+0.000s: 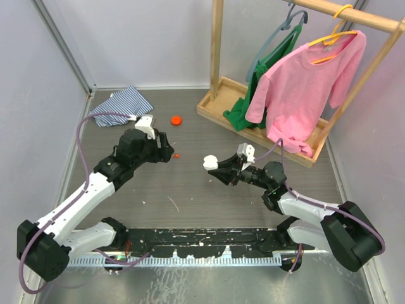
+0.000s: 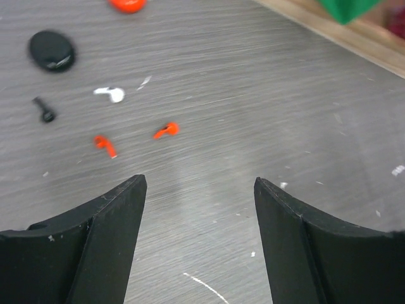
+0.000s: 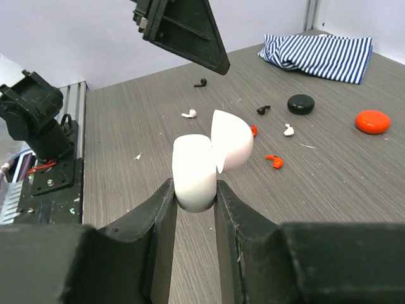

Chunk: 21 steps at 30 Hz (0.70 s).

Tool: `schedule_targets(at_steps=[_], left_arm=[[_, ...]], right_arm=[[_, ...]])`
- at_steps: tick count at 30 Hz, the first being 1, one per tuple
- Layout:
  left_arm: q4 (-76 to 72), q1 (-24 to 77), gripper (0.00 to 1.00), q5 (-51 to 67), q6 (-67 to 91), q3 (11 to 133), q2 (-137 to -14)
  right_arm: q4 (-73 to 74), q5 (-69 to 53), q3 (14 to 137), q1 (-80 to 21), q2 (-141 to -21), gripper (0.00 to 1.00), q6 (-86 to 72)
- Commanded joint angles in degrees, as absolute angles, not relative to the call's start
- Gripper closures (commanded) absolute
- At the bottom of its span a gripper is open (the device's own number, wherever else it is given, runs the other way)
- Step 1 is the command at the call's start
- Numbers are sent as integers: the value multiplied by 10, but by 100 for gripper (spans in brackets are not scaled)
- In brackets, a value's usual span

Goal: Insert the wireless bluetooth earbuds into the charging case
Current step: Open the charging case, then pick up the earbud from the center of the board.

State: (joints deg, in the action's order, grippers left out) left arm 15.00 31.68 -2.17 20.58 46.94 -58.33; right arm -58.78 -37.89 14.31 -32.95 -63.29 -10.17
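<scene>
My right gripper (image 3: pixel 193 185) is shut on a white charging case (image 3: pixel 195 170), held off the table with its lid (image 3: pixel 231 142) swung open. In the top view that case (image 1: pixel 211 163) is at mid-table. Loose earbuds lie on the table beyond it: two orange (image 3: pixel 274 161) (image 2: pixel 167 130), two white (image 3: pixel 289 130) (image 3: pixel 188 114) and two black (image 3: pixel 263 109) (image 3: pixel 200 82). My left gripper (image 2: pixel 199 183) hovers open over bare table, short of the earbuds, with nothing between its fingers. In the top view the left gripper (image 1: pixel 168 152) is left of a tiny orange earbud (image 1: pixel 176 155).
A black puck (image 3: pixel 300 103) and a red puck (image 3: pixel 372 121) lie past the earbuds. A striped cloth (image 1: pixel 120 104) is bunched at the back left. A wooden rack (image 1: pixel 266 130) with a pink shirt (image 1: pixel 304 82) and a green garment stands at the back right.
</scene>
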Motion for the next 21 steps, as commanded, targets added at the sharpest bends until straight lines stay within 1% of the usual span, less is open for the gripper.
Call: schedule_targets(at_steps=[1, 12, 21], left_arm=[[201, 265, 30, -79, 242, 465, -603], [243, 146, 34, -88, 280, 436, -669], [222, 65, 33, -68, 309, 411, -709]], right_arm=[[-641, -354, 143, -332, -634, 99, -96], [-656, -344, 138, -332, -643, 99, -102], [-649, -341, 142, -332, -643, 99, -104]])
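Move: The left white earbud lies on the table about 19 cm to the left hand's left, level with it fore-and-aft and some 19 cm below. At that same height, the left orange earbud is 8 cm ahead and 7 cm left, a black earbud 14 cm ahead and 11 cm left. From the right hand, still gripping the open white case, the left white earbud is roughly 38 cm left, 8 cm ahead and 19 cm down. The open left hand sweeps about 14 cm left and 12 down towards the left white earbud, turning counter-clockwise. ##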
